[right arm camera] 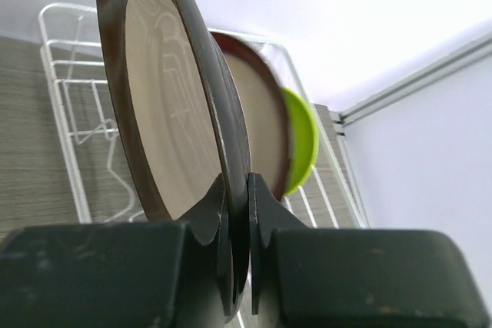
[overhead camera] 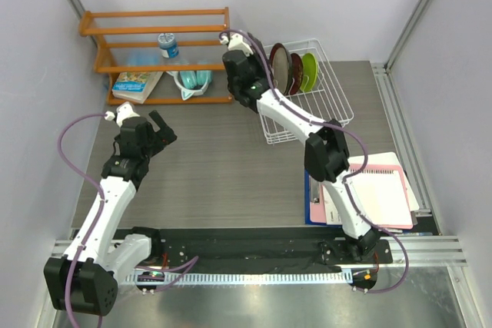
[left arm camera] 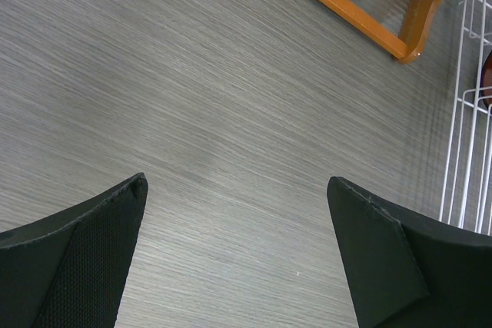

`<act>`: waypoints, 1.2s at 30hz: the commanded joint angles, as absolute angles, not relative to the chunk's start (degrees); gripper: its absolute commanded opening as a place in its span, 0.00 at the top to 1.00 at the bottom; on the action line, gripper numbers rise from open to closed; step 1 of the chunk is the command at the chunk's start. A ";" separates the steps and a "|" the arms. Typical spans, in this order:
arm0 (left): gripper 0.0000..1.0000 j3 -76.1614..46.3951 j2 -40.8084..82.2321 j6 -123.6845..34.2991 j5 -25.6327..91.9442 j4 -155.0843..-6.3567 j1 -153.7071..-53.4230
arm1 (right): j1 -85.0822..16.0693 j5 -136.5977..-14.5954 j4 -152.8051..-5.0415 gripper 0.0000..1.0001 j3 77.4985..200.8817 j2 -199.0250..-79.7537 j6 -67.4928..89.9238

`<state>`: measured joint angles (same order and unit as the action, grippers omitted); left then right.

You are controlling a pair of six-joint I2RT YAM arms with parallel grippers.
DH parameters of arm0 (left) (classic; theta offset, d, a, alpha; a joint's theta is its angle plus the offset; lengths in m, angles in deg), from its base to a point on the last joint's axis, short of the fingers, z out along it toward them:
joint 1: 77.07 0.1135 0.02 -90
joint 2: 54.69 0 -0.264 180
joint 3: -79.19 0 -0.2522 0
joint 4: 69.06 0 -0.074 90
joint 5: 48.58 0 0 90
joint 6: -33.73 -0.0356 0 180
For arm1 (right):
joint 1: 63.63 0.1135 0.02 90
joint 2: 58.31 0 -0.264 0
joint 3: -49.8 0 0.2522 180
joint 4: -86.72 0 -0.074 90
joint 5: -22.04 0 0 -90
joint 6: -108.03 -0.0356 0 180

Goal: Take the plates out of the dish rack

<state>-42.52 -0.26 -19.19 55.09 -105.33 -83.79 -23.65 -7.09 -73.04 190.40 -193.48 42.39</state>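
Observation:
The white wire dish rack (overhead camera: pixel 323 101) stands at the back right with plates upright in it. My right gripper (right arm camera: pixel 237 180) is shut on the rim of the grey-rimmed plate (right arm camera: pixel 161 105) with a cream centre, the leftmost one (overhead camera: pixel 279 65). Behind it stand a maroon-rimmed plate (right arm camera: pixel 261 117) and a lime green plate (right arm camera: pixel 302 140); in the top view these sit at the maroon one (overhead camera: pixel 296 73) and the green one (overhead camera: pixel 310 71). My left gripper (overhead camera: pixel 163 130) hangs open over bare table at the left, nothing between its fingers (left arm camera: pixel 92 251).
An orange wooden shelf (overhead camera: pixel 154 17) at the back left holds a can (overhead camera: pixel 167 44), a book (overhead camera: pixel 137 84) and a teal-and-white object (overhead camera: pixel 194 81). Notebooks and a blue clipboard (overhead camera: pixel 377 197) lie at the right front. The shelf's foot (left arm camera: pixel 415 28) and the rack's edge (left arm camera: pixel 469 113) show in the left wrist view.

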 commanded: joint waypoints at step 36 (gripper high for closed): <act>0.01 -55.67 -13.65 -16.02 29.91 -84.33 -83.66 | -19.34 -56.78 -65.26 0.99 142.60 -132.85 -12.36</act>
<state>-53.23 -12.70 -17.88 34.94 -93.00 -83.79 -19.49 -47.44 -46.98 145.88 -140.98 -2.26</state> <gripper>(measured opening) 0.994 0.116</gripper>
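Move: The plate already pinched in the right hand is headed for the bare table beside the rack's near left side, about 22 cm back from the right hand, 6 cm left and 25 cm below. The rack's middle is 12 cm right and 2 cm back, 20 cm down; the next brown plate stands 6 cm right and 3 cm ahead, 10 cm lower. The shelf's near corner lies 11 cm left, 3 cm back, 22 cm down. From the left hand that bare spot is 24 cm right, 3 cm ahead, 20 cm below. The dark-rimmed plate, kept in the right fingers' pinch, is carried some 22 cm back towards the robot, off the rack and over the open table: first climbing about 13 cm, then sinking most of that again while still drawing back. On the way the wrist rolls its left side up, turns counter-clockwise and tips down. The empty, open left hand eases right towards the plate, rising then dipping, and turns clockwise. ##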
